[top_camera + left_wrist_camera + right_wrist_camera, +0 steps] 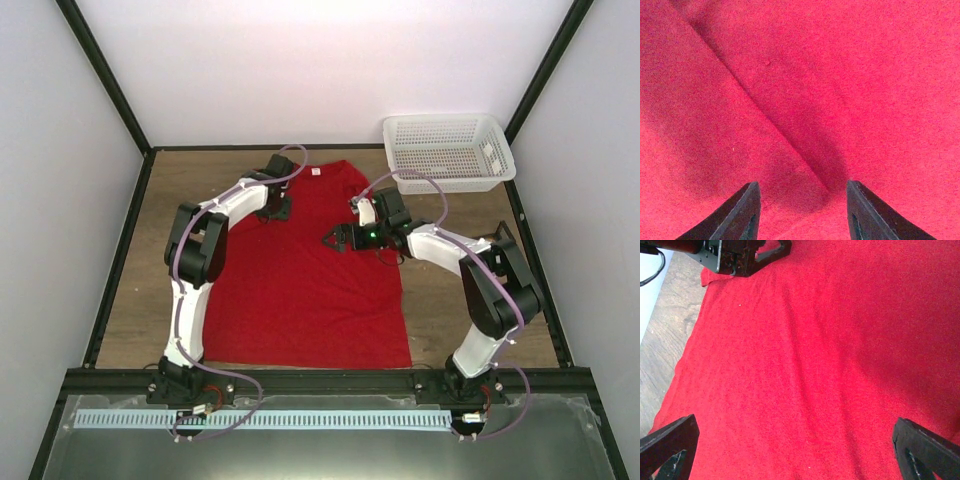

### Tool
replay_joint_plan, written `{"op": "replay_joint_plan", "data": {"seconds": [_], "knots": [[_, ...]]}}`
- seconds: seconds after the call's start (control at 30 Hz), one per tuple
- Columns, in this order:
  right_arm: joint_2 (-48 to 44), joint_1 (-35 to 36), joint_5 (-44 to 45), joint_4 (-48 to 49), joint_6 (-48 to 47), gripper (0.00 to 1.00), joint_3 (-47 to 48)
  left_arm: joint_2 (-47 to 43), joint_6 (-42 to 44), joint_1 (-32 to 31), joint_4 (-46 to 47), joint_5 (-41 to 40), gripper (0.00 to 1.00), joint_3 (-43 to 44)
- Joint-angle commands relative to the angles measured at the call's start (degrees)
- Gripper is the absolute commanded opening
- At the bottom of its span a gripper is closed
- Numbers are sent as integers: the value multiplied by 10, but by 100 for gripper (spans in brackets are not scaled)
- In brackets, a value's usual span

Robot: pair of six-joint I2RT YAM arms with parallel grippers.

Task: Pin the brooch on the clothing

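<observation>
The clothing (300, 290), a bright red T-shirt, lies flat on the wooden table (140, 270) with its neck at the far end. My left gripper (275, 210) is down on the shirt's left shoulder. In the left wrist view its jaws (802, 184) stand partly apart, and a diagonal fold of the red cloth (790, 135) runs in between them. My right gripper (332, 240) hovers over the chest area, and in its own view it (795, 420) is wide open above the cloth (815, 355) with nothing held. The brooch is out of view.
A white mesh basket (450, 150) stands at the back right corner. The black frame and pale walls enclose the table. Bare wood shows to the left and right of the shirt. The left gripper's black body (740, 255) shows at the top of the right wrist view.
</observation>
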Motion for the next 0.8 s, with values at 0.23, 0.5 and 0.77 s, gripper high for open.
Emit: {"op": "replay_joint_plan", "data": {"seconds": [0.23,0.5,0.77], "knots": [[9,10,-17,14,-1,100,-8,20,-7,11,-1,1,39,-10],[21,15,-11,14,-2,100,-8,-6,-8,48,11,-2,5,-15],[38,20,-5,12,-4,100,-2,-23,-9,134,-2,56,0,47]]}}
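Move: The fold in the red clothing lies practically under the left fingers, level with them fore and aft, about 1 cm to their left and 1 cm below. From this hand the white label is roughly 10 cm ahead and 8 cm to the right, and the clothing's far right shoulder about 8 cm ahead and 18 cm to the right, both some 2 cm lower. From the right gripper the fold is about 11 cm ahead, 13 cm left and 8 cm lower. Settle the half-open left gripper about 1 cm down and 1 cm left onto the fold, and shut the fingers to pinch the cloth. Then drag it left, gathering speed, for about 5 cm with a little forward, turning slightly counter-clockwise. Let the empty right gripper sink about 2 cm, fingers wide open. ##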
